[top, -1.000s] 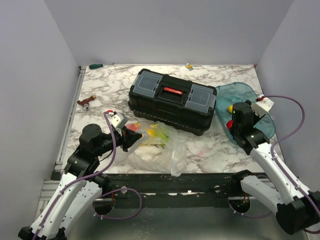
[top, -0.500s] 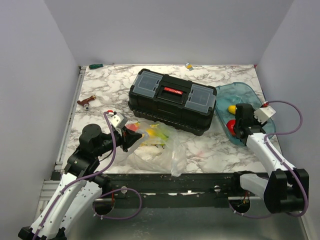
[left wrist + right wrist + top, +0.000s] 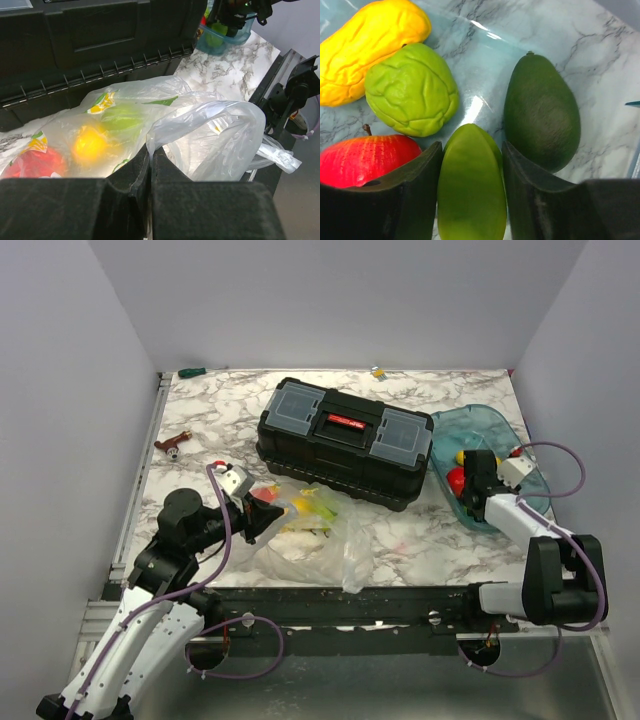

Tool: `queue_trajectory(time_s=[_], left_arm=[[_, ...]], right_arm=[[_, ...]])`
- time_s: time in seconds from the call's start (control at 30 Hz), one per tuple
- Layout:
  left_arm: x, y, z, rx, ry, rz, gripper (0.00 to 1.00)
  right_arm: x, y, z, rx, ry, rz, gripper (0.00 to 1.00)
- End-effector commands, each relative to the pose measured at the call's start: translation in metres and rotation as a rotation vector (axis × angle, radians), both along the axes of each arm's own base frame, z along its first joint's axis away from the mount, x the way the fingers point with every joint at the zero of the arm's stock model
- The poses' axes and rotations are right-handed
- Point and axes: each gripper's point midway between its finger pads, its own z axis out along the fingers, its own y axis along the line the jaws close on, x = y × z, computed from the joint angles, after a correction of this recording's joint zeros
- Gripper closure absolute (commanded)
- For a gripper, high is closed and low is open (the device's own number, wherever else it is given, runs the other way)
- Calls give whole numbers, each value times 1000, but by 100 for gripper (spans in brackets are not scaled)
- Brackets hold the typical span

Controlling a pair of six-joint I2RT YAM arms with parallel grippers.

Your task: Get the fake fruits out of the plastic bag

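My left gripper (image 3: 151,150) is shut on a fold of the clear plastic bag (image 3: 210,125) (image 3: 310,540), which lies crumpled in front of the toolbox. Inside the bag a yellow fruit (image 3: 90,142), a red one (image 3: 32,162) and a green one (image 3: 122,117) show through the film. Over the blue tray (image 3: 480,65), my right gripper (image 3: 471,145) is shut on a smooth light green fruit (image 3: 471,190). Beneath it lie a dark green avocado (image 3: 542,112), a bumpy light green fruit (image 3: 412,90), a yellow fruit (image 3: 367,42) and a red apple (image 3: 365,160).
A black toolbox (image 3: 345,440) stands mid-table between the bag and the blue tray (image 3: 490,430). A red-handled tool (image 3: 172,444) lies at the left. A green item (image 3: 190,371) and a small yellow item (image 3: 377,371) rest by the back wall.
The right arm has folded down and its gripper has sunk lower into the blue tray, still gripping the green fruit. The left arm and the bag have not moved.
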Motion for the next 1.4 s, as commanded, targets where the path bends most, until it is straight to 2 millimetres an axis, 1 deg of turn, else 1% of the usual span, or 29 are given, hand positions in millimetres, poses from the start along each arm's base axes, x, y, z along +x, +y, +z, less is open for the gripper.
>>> queue_trajectory(time_s=[0.0,0.03,0.17,0.23,0.37,0.53,0.6,0.7,0.83,0.9,1.03,1.2,1.27,1.37], left_arm=[[-1,1,9,-9,-30,0,100],[-1,1,9,-9,-30,0,100],[-1,1,9,-10,-30,0,100],[-1,1,8,-9,-29,0,100],[-1,0,8,-9,-25,-4,100],[0,0,8,-9,-20,-5,100],[-1,0,8,-9,-20,-6,100],[-1,-1,8,-9,-20,-8,100],[-1,-1,7,-10,-16,-11,100],[-1,-1,8,-11,-18,-8,100],[-1,-1,9,-12,-21,-9,100],[-1,-1,9,-13,-20,-11,100],[-1,-1,8,-13,-19,-10,100],[-1,-1,8,-12,-16,-10,100]], right_arm=[[7,5,-1,40,-28,27,46],[8,6,0,42,-37,32,43],[9,10,2,52,-53,64,27],[11,12,4,57,-55,89,23],[16,16,20,62,-77,126,22],[16,21,49,62,-125,173,22],[17,29,61,82,-159,232,21],[21,56,80,153,-228,387,22],[29,104,108,297,-355,618,21],[31,133,125,365,-403,766,22],[28,163,152,408,-423,921,22],[11,213,174,461,-435,1106,22],[0,239,183,464,-452,1197,22],[-21,279,201,470,-502,1365,22]])
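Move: In the blue tray the right hand still holds the long green fruit between its fingers. From this hand the red apple lies about 6 cm ahead and 2 cm left, the round green fruit 5 cm ahead and 5 cm right, the avocado level and some 8 cm right. The toolbox's middle is roughly 10 cm ahead, 32 cm left. The long green fruit is about 45 cm right of the left hand, 9 cm ahead and 17 cm below. Opening its fingers low in the tray, the right hand lets go of the long green fruit, eases slightly left, then rises about 17 cm and sweeps left some 23 cm, out of the tray to the toolbox's right end. Its wrist swings counter-clockwise about 65 degrees, bringing the open fingers round to forward-left, and the gripper bumps the toolbox. ##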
